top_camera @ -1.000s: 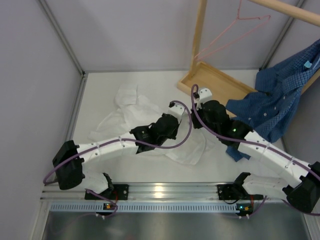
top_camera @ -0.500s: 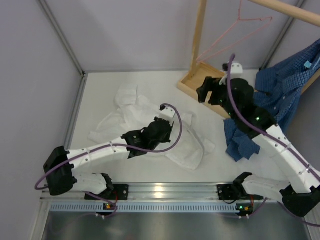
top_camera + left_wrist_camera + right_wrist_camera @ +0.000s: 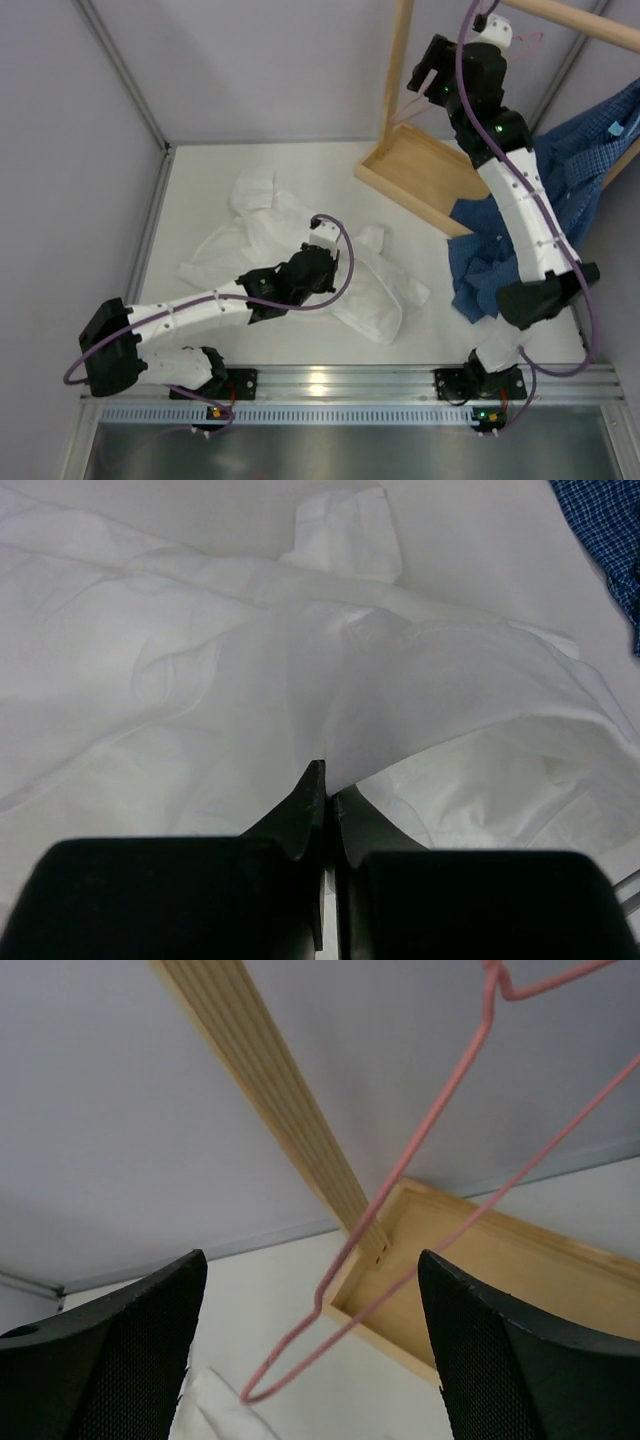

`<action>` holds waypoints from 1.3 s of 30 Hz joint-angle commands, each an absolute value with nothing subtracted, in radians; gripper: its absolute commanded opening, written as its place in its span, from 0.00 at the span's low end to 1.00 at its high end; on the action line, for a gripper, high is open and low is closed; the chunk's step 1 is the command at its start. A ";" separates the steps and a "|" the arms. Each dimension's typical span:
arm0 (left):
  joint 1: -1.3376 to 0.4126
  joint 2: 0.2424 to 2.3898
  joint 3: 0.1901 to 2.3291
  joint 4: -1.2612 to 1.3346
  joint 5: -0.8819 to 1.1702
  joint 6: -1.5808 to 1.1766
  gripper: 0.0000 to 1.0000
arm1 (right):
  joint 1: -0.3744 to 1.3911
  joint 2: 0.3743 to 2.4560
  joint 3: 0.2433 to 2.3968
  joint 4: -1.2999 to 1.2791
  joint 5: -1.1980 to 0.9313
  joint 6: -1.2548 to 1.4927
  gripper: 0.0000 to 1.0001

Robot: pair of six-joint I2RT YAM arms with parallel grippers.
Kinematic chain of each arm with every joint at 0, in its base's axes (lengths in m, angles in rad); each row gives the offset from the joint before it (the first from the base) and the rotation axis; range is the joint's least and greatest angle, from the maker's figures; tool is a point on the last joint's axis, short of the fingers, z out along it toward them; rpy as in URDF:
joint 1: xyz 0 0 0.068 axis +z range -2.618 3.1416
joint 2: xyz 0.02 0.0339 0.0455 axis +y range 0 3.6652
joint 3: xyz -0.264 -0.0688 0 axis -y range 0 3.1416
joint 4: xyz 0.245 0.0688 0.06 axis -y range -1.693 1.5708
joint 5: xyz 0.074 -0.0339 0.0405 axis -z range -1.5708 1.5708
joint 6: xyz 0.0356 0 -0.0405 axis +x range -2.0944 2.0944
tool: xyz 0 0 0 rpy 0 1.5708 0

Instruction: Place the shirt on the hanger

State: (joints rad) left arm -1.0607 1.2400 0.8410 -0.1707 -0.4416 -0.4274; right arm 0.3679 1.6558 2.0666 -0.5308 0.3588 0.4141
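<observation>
The white shirt (image 3: 262, 218) lies crumpled on the table, left of centre. My left gripper (image 3: 322, 262) sits low over its right part. In the left wrist view that gripper (image 3: 328, 782) is shut on a raised fold of the shirt (image 3: 200, 660). My right gripper (image 3: 426, 72) is raised high beside the wooden post, away from the shirt. In the right wrist view it (image 3: 310, 1260) stands open with the pink wire hanger (image 3: 396, 1168) hanging just in front, between the two fingers' lines and untouched. In the top view the arm hides most of the hanger.
The wooden rack has an upright post (image 3: 398, 60) and a shallow base tray (image 3: 420, 172) at the back right. A blue checked shirt (image 3: 545, 195) drapes from the rack's right side down to the table. Grey walls close in at left and back.
My right gripper opened, left the shirt and swung up and back to the hanger. My left gripper closed fully on the shirt fold and drew slightly towards the near edge.
</observation>
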 commanded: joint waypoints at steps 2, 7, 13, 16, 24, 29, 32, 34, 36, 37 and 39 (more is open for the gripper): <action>-1.060 1.249 0.822 -0.115 -0.419 -0.456 0.00 | 0.344 1.828 2.290 -0.627 0.495 0.362 0.83; -1.062 1.236 0.808 -0.117 -0.385 -0.462 0.00 | 0.344 1.843 2.304 -0.712 0.629 0.321 0.75; -1.062 1.255 0.782 -0.110 -0.373 -0.472 0.00 | 0.315 1.642 2.045 -0.670 0.594 0.291 0.47; -1.062 1.262 0.747 -0.078 -0.380 -0.491 0.00 | 0.264 1.571 1.916 -0.626 0.462 0.287 0.32; -1.062 1.258 0.709 -0.049 -0.353 -0.505 0.00 | 0.178 1.543 1.848 -0.614 0.276 0.203 0.21; -1.062 1.264 0.710 -0.049 -0.351 -0.506 0.00 | 0.155 1.532 1.835 -0.612 0.188 0.181 0.18; -1.062 1.264 0.707 -0.048 -0.348 -0.509 0.00 | 0.146 1.546 1.836 -0.612 0.117 0.157 0.12; -1.062 1.262 0.706 -0.048 -0.347 -0.511 0.00 | 0.146 1.551 1.832 -0.612 0.117 0.153 0.10; -1.062 1.259 0.704 -0.046 -0.347 -0.509 0.00 | 0.146 1.549 1.833 -0.607 0.126 0.153 0.07; -1.062 1.258 0.704 -0.046 -0.347 -0.508 0.00 | 0.146 1.549 1.835 -0.609 0.132 0.153 0.06; -1.062 1.256 0.704 -0.048 -0.347 -0.505 0.00 | 0.146 1.546 1.841 -0.611 0.149 0.150 0.04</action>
State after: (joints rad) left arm -1.0611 1.2598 0.7105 -0.1040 -0.3553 -0.4992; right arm 0.1604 1.5562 1.8263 -0.6514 0.1593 0.1707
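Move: From the right hand the hanger's left end is about 5 cm ahead, 3 cm left and 7 cm lower, between open fingers. The wooden post stands some 18 cm ahead and 13 cm left, the stand's tray about 10 cm ahead, straight in line and 45 cm below; the blue shirt is level with the hand, some 32 cm right and 30 cm down. From the left hand, still holding the white shirt, that hanger end is roughly 28 cm ahead, 16 cm right and 23 cm up. Reach the right gripper about 5 cm forward around the hanger's arm while sinking, then draw it back and to the right, ending some 9 cm lower, fingers tilted about 15 degrees down; close them along the way to pinch the pink wire. Meanwhile lower the left gripper about 5 cm and slightly back, keeping its pinch on the white shirt. ##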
